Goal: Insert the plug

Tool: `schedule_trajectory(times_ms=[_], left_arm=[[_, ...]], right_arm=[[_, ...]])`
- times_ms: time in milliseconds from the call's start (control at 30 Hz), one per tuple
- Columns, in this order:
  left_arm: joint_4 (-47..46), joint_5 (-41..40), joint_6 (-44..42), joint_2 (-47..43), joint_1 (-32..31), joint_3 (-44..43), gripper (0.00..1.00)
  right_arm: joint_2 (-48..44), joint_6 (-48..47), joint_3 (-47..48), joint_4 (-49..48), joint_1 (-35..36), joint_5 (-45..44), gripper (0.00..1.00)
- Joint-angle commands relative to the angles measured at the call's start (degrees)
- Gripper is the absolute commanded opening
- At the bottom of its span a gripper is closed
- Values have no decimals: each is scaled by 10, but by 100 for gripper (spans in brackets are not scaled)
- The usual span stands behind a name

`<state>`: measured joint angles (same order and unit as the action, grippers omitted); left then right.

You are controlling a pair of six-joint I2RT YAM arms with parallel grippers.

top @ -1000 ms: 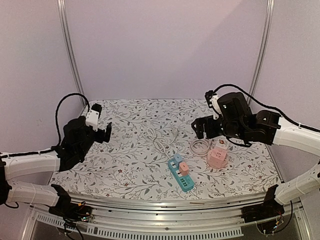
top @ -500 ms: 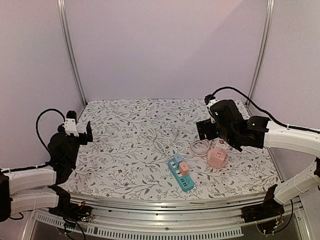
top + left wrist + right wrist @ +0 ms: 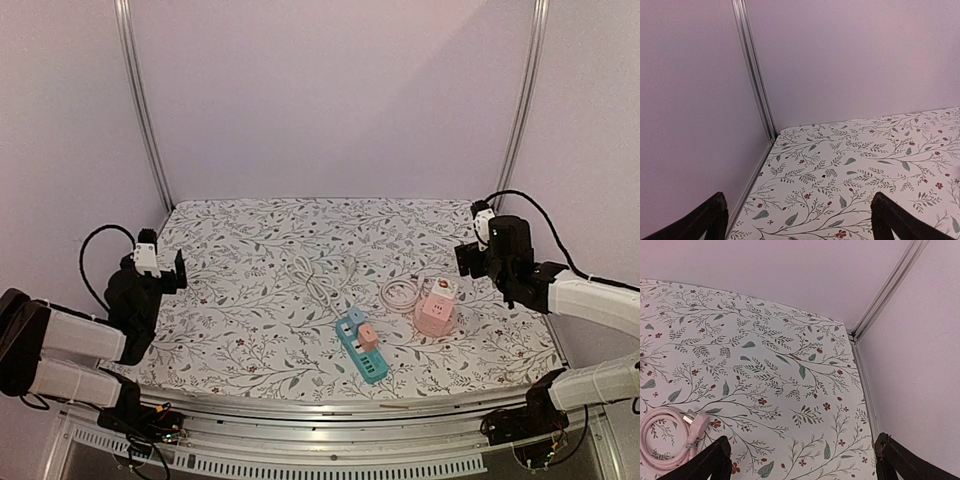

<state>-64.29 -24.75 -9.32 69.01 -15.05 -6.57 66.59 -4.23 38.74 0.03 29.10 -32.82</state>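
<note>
A blue power strip [image 3: 363, 350] lies near the table's front middle, with a small pink plug block [image 3: 367, 336] seated on it. Right of it stands a pink cube socket [image 3: 435, 314]. Its coiled pink cable [image 3: 400, 293] lies beside it. In the right wrist view that coiled cable [image 3: 662, 439] ends in a pale plug [image 3: 697, 424] lying flat on the cloth. My left gripper [image 3: 166, 271] [image 3: 797, 217] hovers open at the far left edge, far from these. My right gripper [image 3: 472, 256] [image 3: 802, 460] is open at the right edge, nothing between its fingers.
A white cable [image 3: 315, 278] lies loosely coiled in the middle of the floral tablecloth [image 3: 250, 320]. Purple walls and metal corner posts [image 3: 145, 110] close in the back and sides. The table's metal front rail [image 3: 330, 405] runs along the near edge.
Both arms have pulled back from the middle toward their own sides of the table and sunk lower. The strip, cube and cables have not moved.
</note>
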Motion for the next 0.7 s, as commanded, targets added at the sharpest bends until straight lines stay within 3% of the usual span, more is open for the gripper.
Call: schedule_trajectory(times_ms=[0, 133, 433, 533, 667], left_arm=[[-36, 39, 22, 22, 16, -3, 99], [-38, 59, 42, 62, 35, -12, 99], [-228, 66, 38, 250, 41, -18, 99], [-157, 76, 44, 223, 41, -31, 99], [-151, 67, 42, 232, 42, -45, 99]], right_arm=[[-6, -29, -71, -171, -40, 11, 99], [29, -66, -116, -271, -60, 14, 99], [70, -46, -211, -469, -146, 137, 99], [100, -40, -232, -544, -166, 152, 99], [155, -40, -228, -597, -179, 152, 99]])
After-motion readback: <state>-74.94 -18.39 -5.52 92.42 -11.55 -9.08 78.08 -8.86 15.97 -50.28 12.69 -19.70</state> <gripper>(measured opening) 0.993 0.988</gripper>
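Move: Both hands are empty. The coral plug already stands in the teal power strip, about 24 cm to the right hand's left, 10 cm back and some 15 cm below it. The pink block is only 7 cm left of the right hand and 3 cm back, and the coiled cable is about 15 cm left and 5 cm ahead, both near table height. From the left hand the coral plug lies roughly 48 cm right, 9 cm back and 13 cm below. With nothing touched, the right hand draws off away from the power strip to its own side, going right and down about 6 cm each way while its fingers tilt up some 15 degrees towards level. The left hand sinks over bare table, easing about 3 cm forward and tipping slightly down, then lifts about a centimetre at the end. Both grippers stay wide open. ##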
